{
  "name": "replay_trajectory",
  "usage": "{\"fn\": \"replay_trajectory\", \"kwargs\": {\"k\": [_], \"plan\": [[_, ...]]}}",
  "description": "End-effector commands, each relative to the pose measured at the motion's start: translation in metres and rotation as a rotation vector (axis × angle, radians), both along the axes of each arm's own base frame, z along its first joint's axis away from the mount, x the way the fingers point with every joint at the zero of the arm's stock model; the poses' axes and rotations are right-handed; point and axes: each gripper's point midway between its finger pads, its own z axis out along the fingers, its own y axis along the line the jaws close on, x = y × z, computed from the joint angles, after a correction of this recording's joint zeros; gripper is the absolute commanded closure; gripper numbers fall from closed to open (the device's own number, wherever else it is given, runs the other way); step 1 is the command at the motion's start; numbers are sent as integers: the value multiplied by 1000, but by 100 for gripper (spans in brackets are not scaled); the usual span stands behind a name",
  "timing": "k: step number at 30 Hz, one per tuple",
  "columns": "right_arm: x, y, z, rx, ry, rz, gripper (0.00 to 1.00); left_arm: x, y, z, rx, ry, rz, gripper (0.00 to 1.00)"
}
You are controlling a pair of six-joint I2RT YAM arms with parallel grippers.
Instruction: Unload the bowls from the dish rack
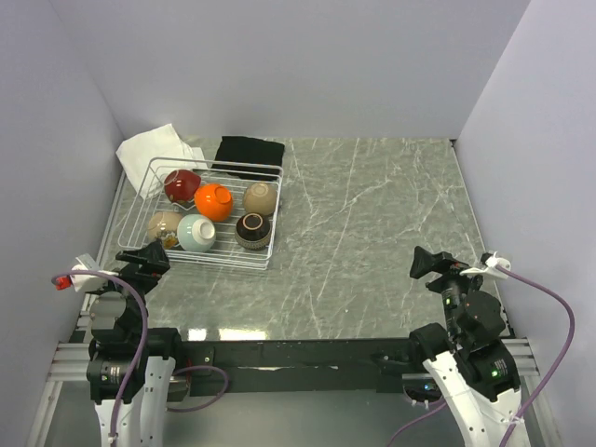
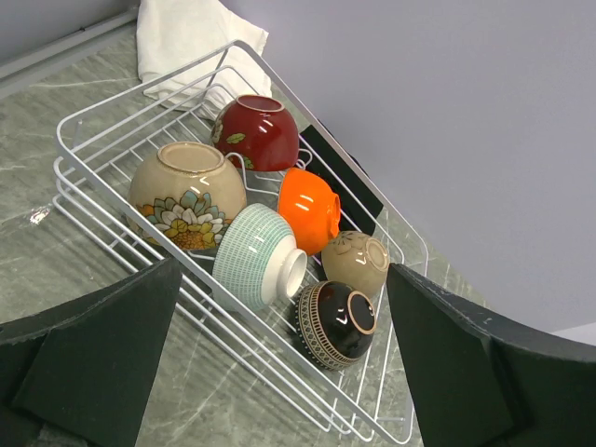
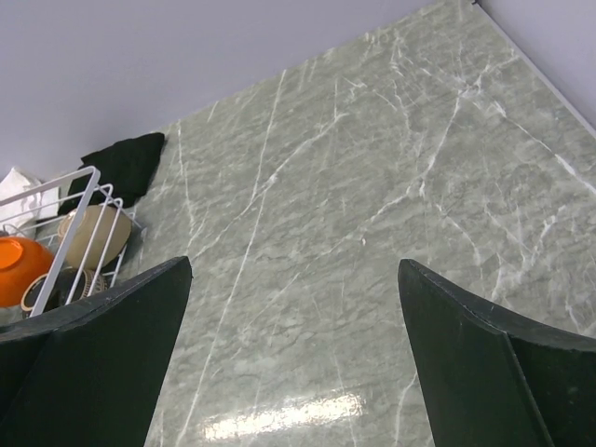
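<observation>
The white wire dish rack point(image 1: 223, 262) stands at the far left of the table with all six bowls in it. The back row holds the dark red point(image 1: 182, 184), orange point(image 1: 213, 201) and beige point(image 1: 261, 197) bowls. The front row holds the tan-brown point(image 1: 165, 224), pale teal point(image 1: 196, 233) and dark brown point(image 1: 253, 230) bowls. My left gripper point(image 1: 151, 255) is open and empty, just in front of the rack's near left corner. The left wrist view shows the rack point(image 2: 102, 107) and the teal bowl point(image 2: 256, 265) ahead of it. My right gripper point(image 1: 425, 264) is open and empty over bare table at the near right.
A white cloth point(image 1: 154, 149) lies behind the rack's left corner and a black cloth point(image 1: 249, 151) behind its right end. Grey walls close in the left, back and right sides. The marble tabletop point(image 1: 372, 233) stretches right of the rack.
</observation>
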Motion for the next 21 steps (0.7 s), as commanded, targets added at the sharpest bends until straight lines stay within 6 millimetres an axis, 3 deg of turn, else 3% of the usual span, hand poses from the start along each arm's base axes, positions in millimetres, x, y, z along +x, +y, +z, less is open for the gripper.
{"fn": "replay_trajectory", "kwargs": {"k": [1,6,12,16,21], "plan": [[-38,-13,47,107,-305,1,0,-10,-2,20,19,-117,-11,1],[-40,-18,43,135,-303,-29,0,-2,-7,17,33,-85,-45,1],[-39,-13,43,142,-309,1,0,24,-25,5,30,11,-152,1],[-39,-11,43,145,-308,19,0,45,-39,8,41,55,-241,1],[-39,-8,43,149,-307,37,0,66,-43,20,116,96,-289,1]]}}
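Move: The black bowl, upside down at the rack's front right, lies about 19 cm ahead of the open left hand, 16 cm to its right and 18 cm below. Level with the black bowl and some 14 cm left of it sits the teal bowl; the small brown bowl is about 9 cm beyond the black one and 1 cm farther right, the orange bowl 9 cm beyond and 12 cm to the left of it. From the right hand the black bowl lies about 20 cm ahead, 37 cm left and 18 cm below. From rest, the left hand sets off forward and to the right, about 5 cm out and 3 cm across, at first level and then sinking some 2 cm, as it closes in over the front of the rack towards the black bowl. On the way the wrist swings clockwise and tips the fingers down, each by a good 10 degrees, while the fingers stay wide open and touch nothing. ##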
